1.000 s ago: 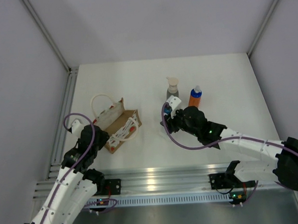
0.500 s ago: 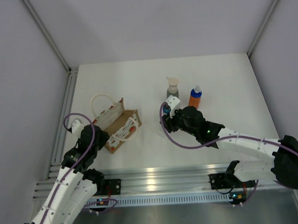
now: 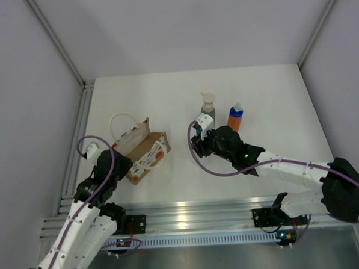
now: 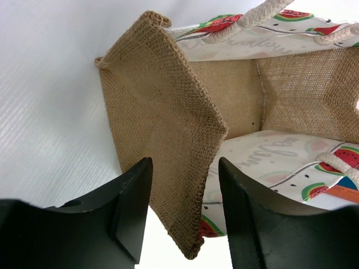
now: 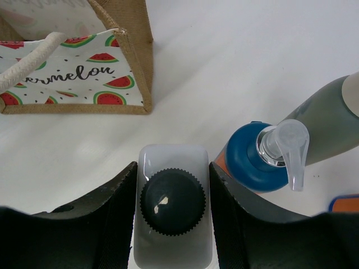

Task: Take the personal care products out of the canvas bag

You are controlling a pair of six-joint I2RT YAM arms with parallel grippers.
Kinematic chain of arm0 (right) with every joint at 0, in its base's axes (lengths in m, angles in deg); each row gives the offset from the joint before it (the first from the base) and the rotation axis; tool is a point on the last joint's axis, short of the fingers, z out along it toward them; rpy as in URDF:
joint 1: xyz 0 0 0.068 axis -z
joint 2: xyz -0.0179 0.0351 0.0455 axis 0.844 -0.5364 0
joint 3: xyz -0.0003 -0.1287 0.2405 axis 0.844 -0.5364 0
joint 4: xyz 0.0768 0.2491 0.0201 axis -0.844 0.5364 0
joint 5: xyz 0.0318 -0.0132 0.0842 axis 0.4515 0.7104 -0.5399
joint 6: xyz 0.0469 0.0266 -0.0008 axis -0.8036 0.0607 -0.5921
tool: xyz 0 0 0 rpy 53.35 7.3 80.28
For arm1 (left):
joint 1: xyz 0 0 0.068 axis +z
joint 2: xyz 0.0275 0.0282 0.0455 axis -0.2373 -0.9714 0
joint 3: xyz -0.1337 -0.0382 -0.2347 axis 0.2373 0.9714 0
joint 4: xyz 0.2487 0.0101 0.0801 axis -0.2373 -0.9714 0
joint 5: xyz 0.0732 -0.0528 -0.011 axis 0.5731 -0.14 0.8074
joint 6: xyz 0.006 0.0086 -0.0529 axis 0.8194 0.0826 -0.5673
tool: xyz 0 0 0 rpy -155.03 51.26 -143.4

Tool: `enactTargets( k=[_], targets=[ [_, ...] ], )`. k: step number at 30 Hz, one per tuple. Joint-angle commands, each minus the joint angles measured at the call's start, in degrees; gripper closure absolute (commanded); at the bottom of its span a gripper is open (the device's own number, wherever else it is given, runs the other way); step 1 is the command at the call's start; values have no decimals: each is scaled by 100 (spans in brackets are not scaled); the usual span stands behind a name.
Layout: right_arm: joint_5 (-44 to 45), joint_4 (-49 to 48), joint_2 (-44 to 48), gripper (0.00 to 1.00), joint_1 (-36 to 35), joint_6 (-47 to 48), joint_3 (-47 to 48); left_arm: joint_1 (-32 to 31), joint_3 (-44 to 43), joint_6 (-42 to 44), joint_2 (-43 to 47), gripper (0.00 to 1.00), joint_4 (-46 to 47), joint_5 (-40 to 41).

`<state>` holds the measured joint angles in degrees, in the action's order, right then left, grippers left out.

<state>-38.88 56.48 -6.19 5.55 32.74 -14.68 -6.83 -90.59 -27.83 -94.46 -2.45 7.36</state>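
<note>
The canvas bag (image 3: pixel 143 149) stands upright at the left of the table, its burlap inside facing the left wrist camera. My left gripper (image 4: pixel 184 163) is open, a finger on each side of the bag's burlap side wall (image 4: pixel 168 112) without touching it. My right gripper (image 5: pixel 173 185) is shut on the white bottle (image 5: pixel 174 154) with the dark cap, to the right of the bag (image 5: pixel 84 73). An orange bottle with a blue cap (image 5: pixel 255 165) stands against its right finger. The grey pump bottle (image 3: pixel 207 108) and another orange bottle (image 3: pixel 235 116) stand just beyond.
Grey walls enclose the white table (image 3: pixel 274 93) on three sides. An aluminium rail (image 3: pixel 189 213) runs along the near edge by the arm bases. One of the bag's cream rope handles (image 3: pixel 121 119) loops out towards the back left, the other towards the front right.
My right gripper has carried the white bottle a little left and farther from the bases. My left jaws have opened slightly around the bag's wall. The bag has not moved.
</note>
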Motion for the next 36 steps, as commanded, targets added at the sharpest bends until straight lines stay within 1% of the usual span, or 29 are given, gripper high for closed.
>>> enactTargets(
  k=[1,2,3,7,9,10,11,12,13,14,15,17,18,20,22,23,24,25,26,27,28,29,30,32,33,36],
  targets=[
    [44,-430,-4,89,-37,-124,258,25,-205,146,94,44,108,-81],
    [44,-430,31,84,-29,-133,250,25,-223,181,112,43,116,-116],
    [61,-430,92,75,-37,-133,241,25,-257,207,112,42,125,-134],
    [105,-343,277,60,-46,-124,267,25,-424,348,121,38,116,-204],
    [97,-299,408,50,-37,-124,267,25,-503,436,121,34,117,-221],
    [97,-281,453,47,-29,-142,276,25,-608,541,121,32,117,-222],
    [105,-272,557,43,-29,-159,276,25,-679,603,94,27,117,-239],
    [114,-255,611,36,-29,-168,285,25,-749,682,85,26,99,-283],
    [114,-202,681,33,-29,-177,302,25,-907,848,68,24,90,-309],
    [123,-167,812,30,-29,-186,311,25,-978,910,50,18,73,-336],
    [149,-115,866,26,-29,-186,337,25,-1057,963,33,16,55,-345],
    [245,61,1032,24,-29,-125,390,25,-1241,1112,24,11,-24,-354],
    [307,131,1094,23,-20,-89,425,25,-1312,1148,24,6,-68,-345],
    [622,368,1278,22,-29,-72,460,25,-1548,1314,24,4,-216,-266],
    [948,623,1419,18,-20,-141,556,25,-1751,1516,15,2,-349,-126],
    [1358,972,1559,14,-20,-185,618,25,-1961,1613,6,2,-410,-64],
    [1589,1324,1639,1,-20,-342,775,25,-2067,1727,15,2,-480,-37],
    [1808,1658,1709,1,-11,-448,890,25,-2164,2015,-20,2,-507,-20],
    [2220,2262,1893,1,-20,-554,969,25,-2287,2131,-55,2,-560,15],
    [2459,2529,2008,1,-20,-746,1075,25,-2558,2220,-90,2,-760,77],
    [2652,2749,2139,1,-20,-835,1093,25,-2682,2403,-169,2,-849,129],
    [3029,2951,2402,0,-20,-914,1111,25,-2788,2527,-187,2,-902,208],
    [3215,3310,2543,1,-20,-1020,1111,25,-2946,2624,-196,2,-999,279],
    [3453,3637,2990,0,-29,-1065,1093,25,-3017,2888,-161,2,-1043,498],
    [3515,3943,3132,1,-20,-1082,1102,25,-3026,2975,-117,2,-1052,543],
    [3744,4358,3695,1,-20,-1109,1146,25,-3070,3353,32,2,-1052,639]
  ],
)
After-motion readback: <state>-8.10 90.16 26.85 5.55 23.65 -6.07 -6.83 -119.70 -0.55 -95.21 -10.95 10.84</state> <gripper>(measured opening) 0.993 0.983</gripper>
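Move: The white bottle is already between the right fingers, its middle about 4 cm below the hand point. From that hand, the blue-capped bottle stands some 7 cm ahead and 2 cm right, the grey pump bottle about 15 cm ahead and 4 cm right, and the canvas bag roughly 23 cm left and 2 cm ahead. The left fingers straddle the bag's near end, its middle about 7 cm ahead and 4 cm right; the white bottle lies some 26 cm right and 5 cm ahead of the left hand. Open the right gripper wide to let go of the white bottle, rise nearly straight up off it first, then sweep right, about 17 cm across and 13 cm up in all, turning some 30 degrees clockwise. Meanwhile, open the left gripper fully and lift it clear of the bag's near end, about 17 cm up, tipping its fingers upward and rolling its left side up. ##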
